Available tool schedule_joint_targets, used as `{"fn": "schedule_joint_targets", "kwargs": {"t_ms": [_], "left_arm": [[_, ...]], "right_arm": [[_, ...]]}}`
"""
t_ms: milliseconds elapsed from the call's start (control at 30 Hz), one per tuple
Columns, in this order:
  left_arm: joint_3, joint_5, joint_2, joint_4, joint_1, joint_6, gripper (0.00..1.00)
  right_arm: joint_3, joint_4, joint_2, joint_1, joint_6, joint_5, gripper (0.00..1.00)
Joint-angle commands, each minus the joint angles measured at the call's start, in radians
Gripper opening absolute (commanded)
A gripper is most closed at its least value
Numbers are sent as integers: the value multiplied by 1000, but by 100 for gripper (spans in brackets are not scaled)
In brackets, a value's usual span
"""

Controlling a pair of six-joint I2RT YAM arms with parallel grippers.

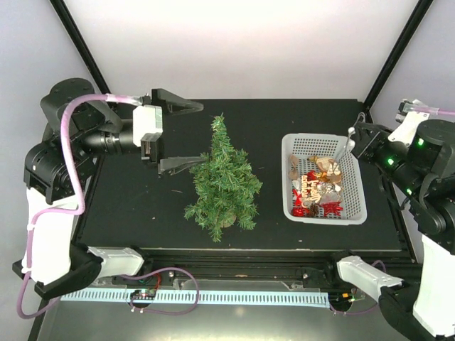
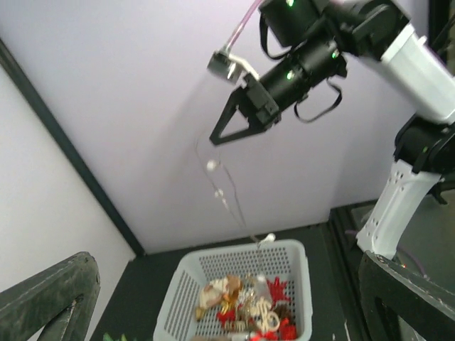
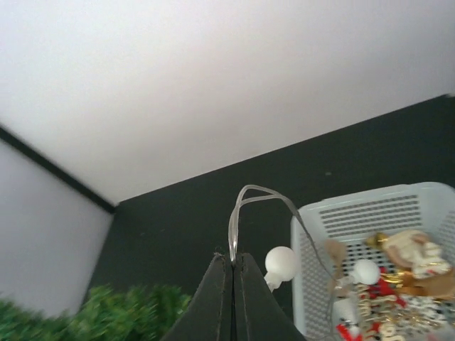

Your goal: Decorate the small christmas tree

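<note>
The small christmas tree (image 1: 222,181) stands upright mid-table, dark green and bare; its branches show at the lower left of the right wrist view (image 3: 106,312). My left gripper (image 1: 186,136) hangs open just left of the treetop, nothing between its fingers. My right gripper (image 1: 353,135) is shut on a loop of clear light string (image 3: 245,202) with white bulbs (image 3: 280,263), raised above the back edge of the white basket (image 1: 323,136). From there the string (image 2: 220,188) trails down into the basket (image 2: 178,298). The left wrist view shows the right gripper (image 2: 217,135) high above the basket.
The basket (image 3: 313,234) holds several ornaments (image 1: 320,188) in red, gold, white and brown. Black frame posts (image 1: 78,42) rise at the back corners, with white walls behind. The right arm's body (image 1: 426,170) stands close to the basket's right side.
</note>
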Motion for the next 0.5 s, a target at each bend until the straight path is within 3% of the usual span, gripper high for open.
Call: {"fn": "schedule_joint_targets", "kwargs": {"t_ms": [0, 467], "left_arm": [[64, 73, 54, 100, -38, -88, 99], [16, -14, 170, 153, -222, -134, 99]], "right_arm": [[-9, 80, -31, 3, -2, -275, 1], [-78, 347, -151, 3, 188, -737, 1]]}}
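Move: Some 26 cm to the right of the wide-open, empty left gripper, about 4 cm farther out and 8 cm lower, is the held end of the light string pinched in the right fingers. The tree's middle lies roughly 16 cm ahead of the left gripper, 5 cm to its right and 35 cm below. From the right hand, the left gripper is 26 cm left, 4 cm back and 8 cm higher; the tree is 10 cm ahead, 22 cm left and 27 cm lower; the basket is 23 cm ahead, 8 cm right and 43 cm lower. Bringing the light string in towards the left gripper, the shut right fingers keep their pinch as the hand draws back and left about 7 cm each, climbs some 5 cm, and swings about 30 degrees counter-clockwise with its tip rising. The left hand, still wide open, goes about 6 cm right to meet it, rising slightly before sinking, and turns some 10 degrees clockwise. ##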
